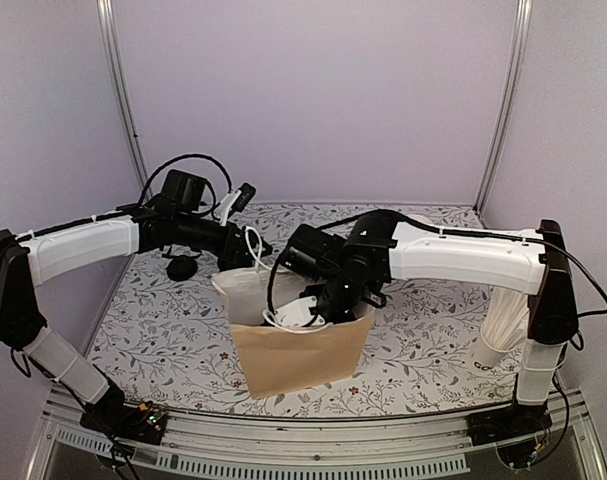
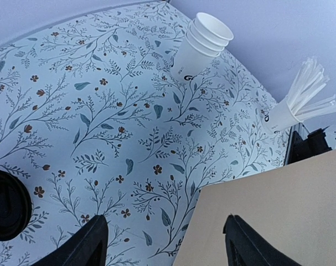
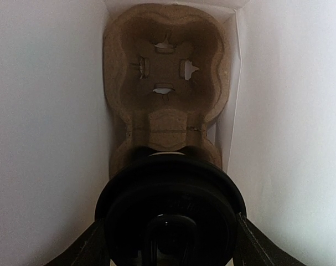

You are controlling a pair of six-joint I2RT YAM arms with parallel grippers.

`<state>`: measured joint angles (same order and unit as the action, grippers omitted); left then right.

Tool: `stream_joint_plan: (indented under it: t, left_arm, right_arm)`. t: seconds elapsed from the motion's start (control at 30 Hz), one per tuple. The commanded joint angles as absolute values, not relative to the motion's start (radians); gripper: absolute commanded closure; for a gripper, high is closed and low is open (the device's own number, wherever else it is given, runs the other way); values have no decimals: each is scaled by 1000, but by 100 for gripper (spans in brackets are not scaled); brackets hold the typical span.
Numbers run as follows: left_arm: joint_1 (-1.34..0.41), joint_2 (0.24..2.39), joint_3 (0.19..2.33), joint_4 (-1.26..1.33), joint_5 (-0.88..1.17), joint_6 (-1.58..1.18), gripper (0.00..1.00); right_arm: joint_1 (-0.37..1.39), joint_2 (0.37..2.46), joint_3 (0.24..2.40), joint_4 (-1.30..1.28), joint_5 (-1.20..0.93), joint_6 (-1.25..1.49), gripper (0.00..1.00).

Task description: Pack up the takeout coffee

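Observation:
In the right wrist view I look down into the bag's white inside. The takeout coffee point(image 3: 170, 188) shows only its round black lid, over the near slot of a brown pulp cup carrier point(image 3: 162, 111). My right gripper point(image 3: 170, 230) is shut on it, a finger against each side of the lid. The carrier's far slot is empty. In the top view, the right gripper point(image 1: 318, 303) reaches into the mouth of the brown paper bag point(image 1: 298, 355). My left gripper point(image 1: 245, 250) hangs open by the bag's left rim. Its fingers point(image 2: 93, 244) straddle the bag's edge point(image 2: 278, 210) without touching it.
A black lid point(image 2: 4, 205) lies on the floral table point(image 2: 101, 111), left of the bag point(image 1: 181, 267). A stack of lidless white cups point(image 2: 203, 41) stands near the back wall. A cup of white straws point(image 2: 289, 113) stands at the right point(image 1: 498, 330).

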<state>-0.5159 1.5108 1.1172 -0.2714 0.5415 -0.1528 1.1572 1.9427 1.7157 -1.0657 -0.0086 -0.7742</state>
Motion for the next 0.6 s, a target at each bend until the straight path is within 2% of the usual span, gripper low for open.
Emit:
stream_joint_plan:
  t: [0.0,0.17,0.33,0.43,0.5,0.57]
  left_arm:
    - [-504,1487,1107,-287,548,-143,25]
    - [-503,1486,1100,-283,558,-154,25]
    - [-503,1484,1097,-283,561,-154,25]
    - [-503,1477,1094,-287,561,-152,25]
    - [-503,1474,1092,-294,559,-150,25]
    - [-504,1471,1092,-300,558,-147,25]
  right_arm:
    - [1137,2046,1659,-1087,82,-785,32]
    - [1137,2030,1689,-1112,46,-775,30]
    - [1137,2018,1717,-1110,28,-765,22]
    - [1137,2005,1756,-1117,11,-757,14]
    - [1137,1998,1788,-1131,-23,-756,4]
    - [1137,1995,1817,-1143,-31,-756,1]
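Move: The lidded cup is between my right fingers inside the bag; its middle is straight below that hand, about 4 cm down. The carrier's empty well lies some 9 cm to the left of my right hand, 2 cm back and 10 cm lower. The stacked cups stand outside, roughly 17 cm ahead, 19 cm to the right and 4 cm lower. From my left hand the held cup is about 15 cm back, 13 cm right and 12 cm down. I let go of the lidded cup in the carrier: my right hand stays over it, fingers pointing down, then spreads them from the cup's width to almost fully open. As they part, the hand eases up about 1 cm and slightly forward, so the far finger comes clear of the lid while the near one stays close to its edge. ##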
